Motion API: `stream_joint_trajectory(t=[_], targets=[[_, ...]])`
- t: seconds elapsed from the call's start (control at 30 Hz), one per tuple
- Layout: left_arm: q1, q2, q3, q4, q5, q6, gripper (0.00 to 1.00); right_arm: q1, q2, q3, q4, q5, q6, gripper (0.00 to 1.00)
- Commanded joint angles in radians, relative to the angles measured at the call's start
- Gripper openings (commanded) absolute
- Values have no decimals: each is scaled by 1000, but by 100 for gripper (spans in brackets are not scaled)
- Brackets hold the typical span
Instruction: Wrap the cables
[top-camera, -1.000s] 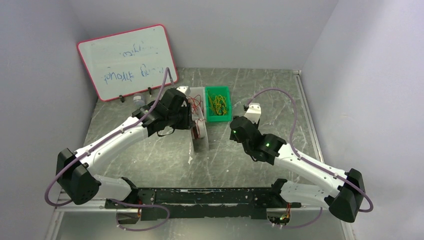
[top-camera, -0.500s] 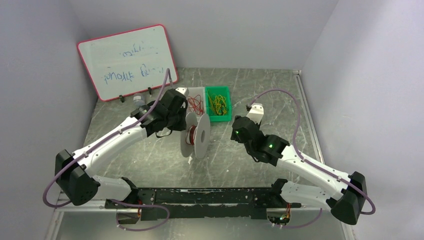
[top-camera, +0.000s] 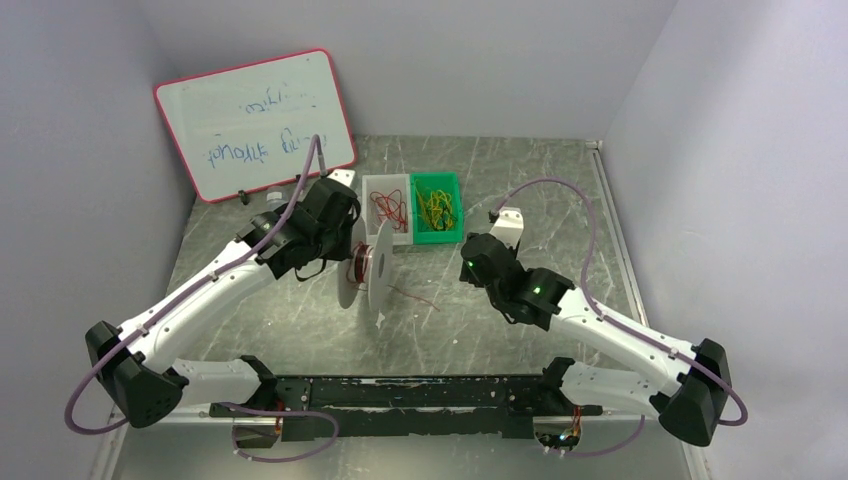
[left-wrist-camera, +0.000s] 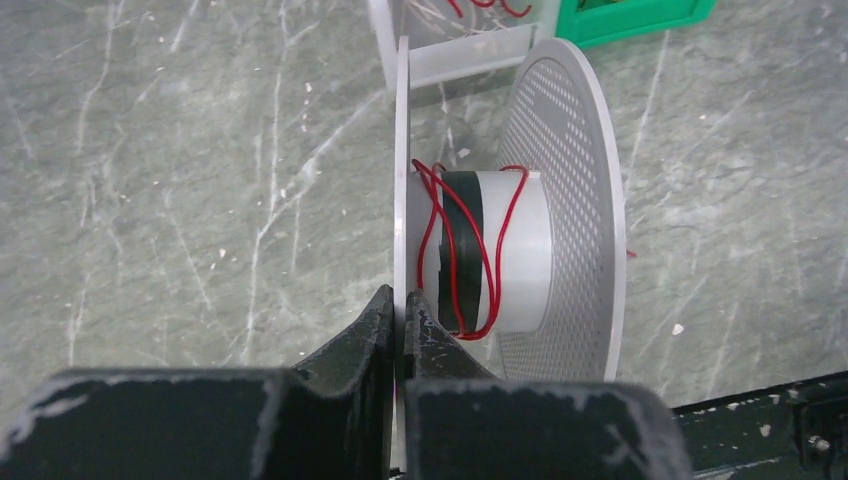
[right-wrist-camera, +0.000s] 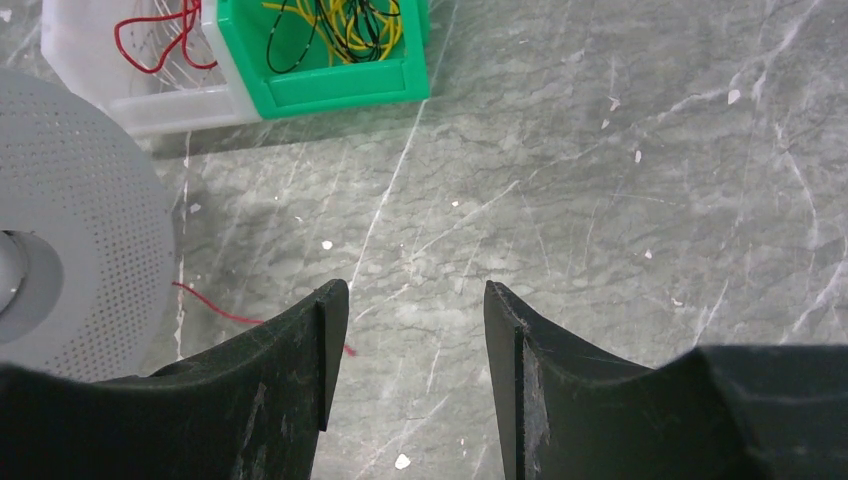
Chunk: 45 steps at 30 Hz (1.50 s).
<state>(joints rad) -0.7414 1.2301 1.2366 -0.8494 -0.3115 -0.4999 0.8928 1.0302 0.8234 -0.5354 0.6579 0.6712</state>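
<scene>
A white spool (top-camera: 365, 272) stands on edge in the middle of the table. My left gripper (left-wrist-camera: 402, 300) is shut on its solid flange (left-wrist-camera: 401, 150), one finger on each face. A thin red cable (left-wrist-camera: 438, 250) loops loosely around the hub over a black band, in front of the perforated flange (left-wrist-camera: 565, 200). Its loose red tail (top-camera: 415, 296) trails on the table to the spool's right, and the tail (right-wrist-camera: 215, 308) also shows beside my right gripper (right-wrist-camera: 415, 300). That gripper hovers open above bare table, holding nothing. More red cables (top-camera: 386, 205) and yellow cables (top-camera: 437, 207) lie in bins.
A clear bin (right-wrist-camera: 150, 95) and a green bin (right-wrist-camera: 335, 85) stand side by side behind the spool. A whiteboard (top-camera: 255, 125) leans against the back left wall. A black rail (top-camera: 420, 395) runs along the near edge between the arm bases.
My left gripper has closed on the spool's flange and drawn the spool leftward away from the bins. The red tail now trails on the table. The right arm has barely moved.
</scene>
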Motion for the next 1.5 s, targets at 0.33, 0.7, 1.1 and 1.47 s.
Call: stream_joint_trajectory(t=[0.33, 0.7, 1.1, 1.47], targets=[[-1, 6, -16, 8, -140, 31, 7, -7, 26, -6, 27, -3, 0, 56], [7, 40, -61, 59, -100, 37, 7, -8, 37, -15, 41, 3, -8, 56], [21, 74, -84, 92, -94, 35, 32, -8, 42, -17, 42, 3, -6, 57], [23, 51, -76, 71, -136, 35, 57, -9, 73, -3, 59, -21, -8, 60]])
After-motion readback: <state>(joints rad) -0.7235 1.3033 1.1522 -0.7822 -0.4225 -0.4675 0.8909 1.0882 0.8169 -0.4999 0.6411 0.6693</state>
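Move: The cable spool hangs from the left fingers by the upper rim of its left flange, its middle some 8 cm below the hand, 2 cm ahead and 3 cm right. From that hand the grey tray lies about 14 cm ahead and 6 cm right, the green tray 14 cm ahead and 17 cm right, and the loose red cable end some 9 cm back and 17 cm right. The spool is about 21 cm left of the right hand, 2 cm ahead and 4 cm below. The spool, still pinched by its left flange, is carried about 2 cm left, then lowered to the table while the left wrist rolls its left side up by nearly 10 degrees. The hand also edges 2 cm forward, sinks about 4 cm in all, and over the last part opens its fingers to about half, leaving them astride the flange. ##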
